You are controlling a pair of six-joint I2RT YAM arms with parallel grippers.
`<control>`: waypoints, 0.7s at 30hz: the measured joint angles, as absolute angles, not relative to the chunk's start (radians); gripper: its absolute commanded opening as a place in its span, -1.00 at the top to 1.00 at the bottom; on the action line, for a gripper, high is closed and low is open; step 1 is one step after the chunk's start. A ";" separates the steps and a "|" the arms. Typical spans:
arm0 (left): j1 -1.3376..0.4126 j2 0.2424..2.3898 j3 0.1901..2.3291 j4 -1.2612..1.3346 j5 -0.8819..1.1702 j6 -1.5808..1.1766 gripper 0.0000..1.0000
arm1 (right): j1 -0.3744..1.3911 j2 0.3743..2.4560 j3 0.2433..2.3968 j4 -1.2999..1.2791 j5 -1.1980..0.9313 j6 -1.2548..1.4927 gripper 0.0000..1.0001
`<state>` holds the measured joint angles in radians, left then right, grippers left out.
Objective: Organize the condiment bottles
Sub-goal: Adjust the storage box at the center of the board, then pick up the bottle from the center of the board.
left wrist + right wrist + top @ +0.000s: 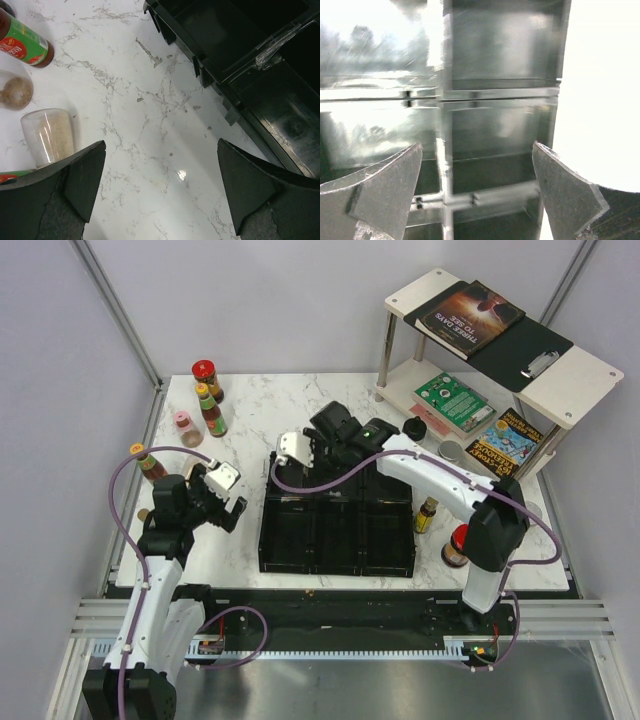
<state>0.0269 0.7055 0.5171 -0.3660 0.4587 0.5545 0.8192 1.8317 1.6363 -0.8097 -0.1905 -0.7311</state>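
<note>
At the back left stand a red-capped jar (206, 375), a yellow-capped sauce bottle (211, 412) and a pink-lidded shaker (185, 426). Another yellow-capped bottle (148, 462) stands at the left edge. A small yellow-capped bottle (427, 513) and a red-capped jar (457, 545) stand right of the black tray (266, 540). My left gripper (228, 495) is open and empty over bare marble, left of the tray. Its wrist view shows a clear jar of pale powder (48, 136) and a green-labelled bottle (25, 46) to its left. My right gripper (300, 450) is open and empty above the tray's compartments (495, 125).
A two-level white shelf (575, 370) at the back right holds books (470, 318). A black-lidded jar (414, 428) and a silver-lidded jar (452, 451) stand in front of it. The tray's edge (220, 80) runs along the left wrist view's upper right.
</note>
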 measured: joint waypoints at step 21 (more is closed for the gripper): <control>0.040 0.693 0.517 -0.365 0.459 0.554 -0.99 | 0.404 1.767 1.676 -0.576 0.057 -0.324 -0.96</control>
<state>0.0399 0.6926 0.5167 -0.3653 0.4587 0.5541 0.4038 1.7672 1.6760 -0.5762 0.0566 -0.3241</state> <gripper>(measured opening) 0.991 0.981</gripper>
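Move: The black-lidded jar, next in line, lies about 18 cm ahead of the right hand, 22 cm to its right and 10 cm lower. The storage box is centred some 8 cm right, about level and 12 cm down; the white-lidded jar about 12 cm ahead and 29 cm right; the yellow-labelled bottle level, 27 cm right. From the left hand, the black-lidded jar is some 24 cm ahead and 37 cm right. The open right hand swings about 22 cm forward-right towards the black-lidded jar, rising, turning some 50 degrees clockwise. ##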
